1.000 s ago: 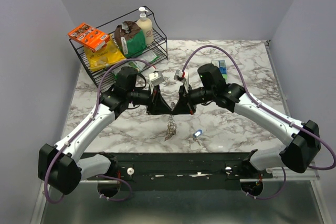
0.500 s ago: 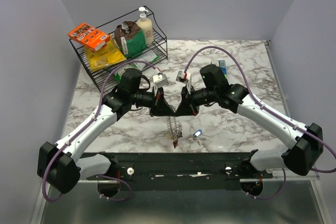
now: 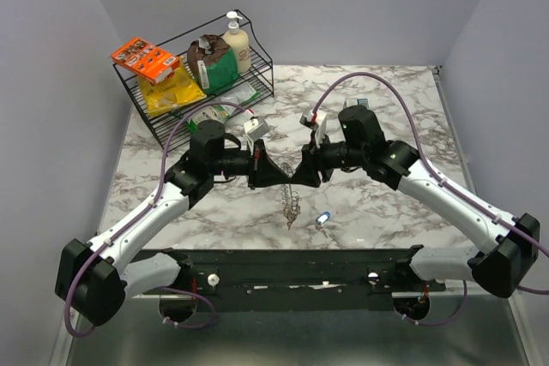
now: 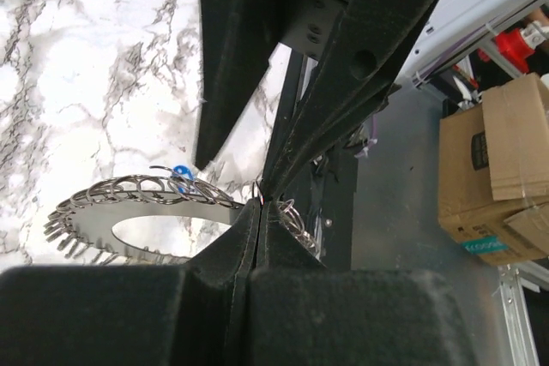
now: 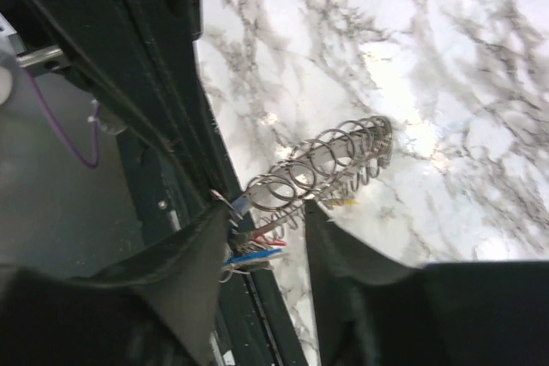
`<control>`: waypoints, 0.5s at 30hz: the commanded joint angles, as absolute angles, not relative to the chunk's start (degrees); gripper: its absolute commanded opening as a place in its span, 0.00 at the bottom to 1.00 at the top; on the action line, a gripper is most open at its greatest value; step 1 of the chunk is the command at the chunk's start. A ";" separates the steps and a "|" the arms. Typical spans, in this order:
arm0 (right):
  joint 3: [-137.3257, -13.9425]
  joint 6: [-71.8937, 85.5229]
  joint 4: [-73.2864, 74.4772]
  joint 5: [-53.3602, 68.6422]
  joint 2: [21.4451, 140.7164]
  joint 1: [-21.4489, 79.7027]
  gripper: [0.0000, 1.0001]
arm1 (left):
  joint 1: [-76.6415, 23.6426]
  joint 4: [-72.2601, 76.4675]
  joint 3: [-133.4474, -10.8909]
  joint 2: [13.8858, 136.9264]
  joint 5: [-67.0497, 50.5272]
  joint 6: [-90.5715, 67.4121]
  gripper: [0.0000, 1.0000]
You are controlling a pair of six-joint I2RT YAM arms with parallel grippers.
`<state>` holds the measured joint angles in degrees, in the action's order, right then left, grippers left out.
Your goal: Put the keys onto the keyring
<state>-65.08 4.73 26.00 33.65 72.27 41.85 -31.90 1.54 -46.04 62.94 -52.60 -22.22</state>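
Note:
The keyring (image 3: 290, 203), a coiled silvery loop, hangs over the marble between the two arms. My left gripper (image 3: 286, 179) is shut on its top edge; in the left wrist view the fingertips (image 4: 257, 212) pinch the wire and the keyring (image 4: 129, 212) spreads out to the left. My right gripper (image 3: 300, 177) stands open beside it, and the keyring (image 5: 322, 165) shows between the parted fingers of my right gripper (image 5: 268, 210). A red and a blue-white key (image 5: 257, 250) dangle at the ring's lower end, with a yellow bit (image 5: 343, 201) among the coils. A light blue key (image 3: 323, 219) lies loose on the table.
A black wire rack (image 3: 257, 83) at the back left holds an orange box (image 3: 144, 59), a yellow bag, a green pack and a soap bottle (image 3: 237, 40). A black rail (image 3: 292, 259) runs along the table's near edge. Grey walls close in both sides.
My right gripper has opened and let go of the keyring, drawing back slightly to the right. The left gripper has closed on the ring, which hangs from it.

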 commanded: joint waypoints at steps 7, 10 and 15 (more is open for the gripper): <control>-63.55 11.07 16.44 32.52 63.91 40.61 0.74 | -31.99 14.93 -42.54 60.91 -46.93 -27.07 0.00; -63.02 10.99 15.65 31.99 62.49 40.17 0.80 | -32.08 16.26 -42.01 60.73 -47.90 -26.55 0.00; -61.52 9.49 14.24 35.07 61.79 39.99 0.82 | -32.08 14.60 -42.54 61.34 -49.75 -24.44 0.00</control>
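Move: The keyring already hangs from the left hand's shut tips, its middle about 5 cm below that hand and roughly 1 cm to its right. From the half-open right hand, the keyring's middle lies some 2 cm left, 1 cm back and 5 cm below. The blue key on the table is about 8 cm to the left hand's right, about level with it fore and aft, and some 22 cm below. Right hand opens wider, rising about 6 cm away from the keyring, while the shut left hand keeps it. ##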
